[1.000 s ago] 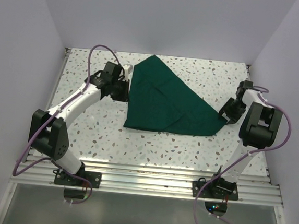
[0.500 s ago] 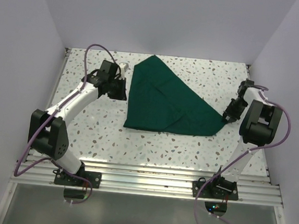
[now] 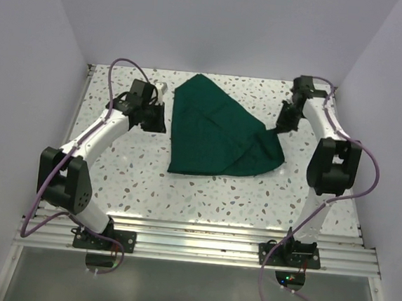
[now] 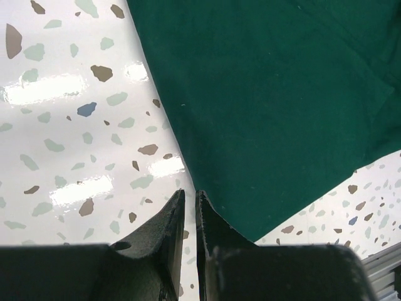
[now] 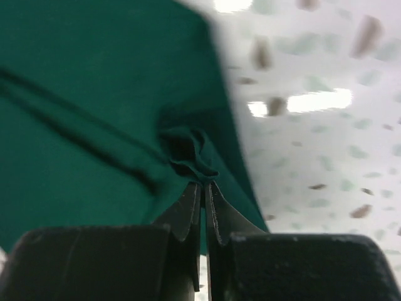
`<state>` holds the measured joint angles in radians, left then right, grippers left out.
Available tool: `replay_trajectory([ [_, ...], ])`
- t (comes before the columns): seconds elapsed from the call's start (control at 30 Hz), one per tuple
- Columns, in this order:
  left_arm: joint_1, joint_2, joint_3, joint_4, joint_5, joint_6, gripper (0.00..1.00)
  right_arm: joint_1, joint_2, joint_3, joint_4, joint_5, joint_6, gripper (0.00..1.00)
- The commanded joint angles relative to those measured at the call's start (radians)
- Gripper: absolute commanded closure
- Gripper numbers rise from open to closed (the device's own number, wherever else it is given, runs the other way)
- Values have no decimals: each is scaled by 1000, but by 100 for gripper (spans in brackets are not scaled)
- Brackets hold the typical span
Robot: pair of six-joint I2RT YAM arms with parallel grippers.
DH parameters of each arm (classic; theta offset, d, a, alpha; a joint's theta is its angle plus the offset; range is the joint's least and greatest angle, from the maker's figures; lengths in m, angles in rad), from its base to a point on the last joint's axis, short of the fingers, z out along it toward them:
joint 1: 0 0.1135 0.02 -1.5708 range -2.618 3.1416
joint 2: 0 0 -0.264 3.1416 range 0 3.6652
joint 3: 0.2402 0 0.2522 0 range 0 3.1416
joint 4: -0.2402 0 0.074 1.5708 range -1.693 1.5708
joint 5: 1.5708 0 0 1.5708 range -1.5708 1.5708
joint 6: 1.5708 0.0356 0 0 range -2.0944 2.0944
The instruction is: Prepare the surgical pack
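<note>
The dark green drape (image 3: 213,127) lies folded on the speckled table, and nothing else shows on it. My right gripper (image 3: 279,128) is shut on the drape's right corner and holds it raised above the table, toward the back. In the right wrist view, bunched green cloth (image 5: 188,153) sits pinched at the tips of the right gripper (image 5: 203,183). My left gripper (image 3: 159,126) stands just left of the drape's left edge. In the left wrist view, the left gripper (image 4: 190,193) has its jaws almost together with only table showing between them, and the drape (image 4: 269,94) lies to its right.
White walls close in the table on the left, back and right. Aluminium rails (image 3: 200,238) run along the near edge by the arm bases. Bare speckled tabletop (image 3: 204,193) lies in front of the drape.
The right gripper shut on the drape's right corner and carried it back and to the left, pulling that side up. The left gripper drew slightly left, off the drape's edge.
</note>
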<state>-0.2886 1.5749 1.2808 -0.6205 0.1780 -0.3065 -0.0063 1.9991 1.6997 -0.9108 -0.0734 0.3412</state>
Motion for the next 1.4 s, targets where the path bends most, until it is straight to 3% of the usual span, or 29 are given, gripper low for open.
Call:
replay_trajectory([
  [0.0, 23, -12, 8, 8, -11, -14, 85, 150, -92, 139, -86, -57, 56, 100],
  [0.23, 35, -62, -29, -10, -40, -20, 85, 418, -19, 340, -99, -92, 157, 100],
  [0.53, 51, -148, -84, -50, -95, -23, 85, 615, 170, 529, -66, -147, 191, 100],
  [0.83, 58, -202, -132, -76, -127, -32, 85, 677, 308, 626, -20, -177, 216, 100],
  [1.37, 74, -237, -169, -93, -155, -25, 84, 749, 385, 673, 55, -203, 288, 100],
])
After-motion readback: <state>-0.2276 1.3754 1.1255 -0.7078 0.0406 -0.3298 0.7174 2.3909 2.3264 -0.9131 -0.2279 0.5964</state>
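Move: The right hand already pinches the green cloth's raised right corner. The place it is carried to, on the cloth's left edge, lies about 43 cm to its left, 4 cm back and some 8 cm lower. The cloth's front left corner is also about 43 cm left but 17 cm back, and its far peak some 34 cm left and 22 cm ahead. That left-edge place lies about 3 cm right of the left hand, 1 cm back and 13 cm below. Leftward in one quick sweep, the right hand carries the pinched corner about 39 cm across the cloth towards its left edge, arching some 12 cm up and then sinking most of that again, while turning around 30 degrees counter-clockwise. Its fingers keep their hold. The empty left hand backs out of the way, about 6 cm left and 4 cm back, without opening. ##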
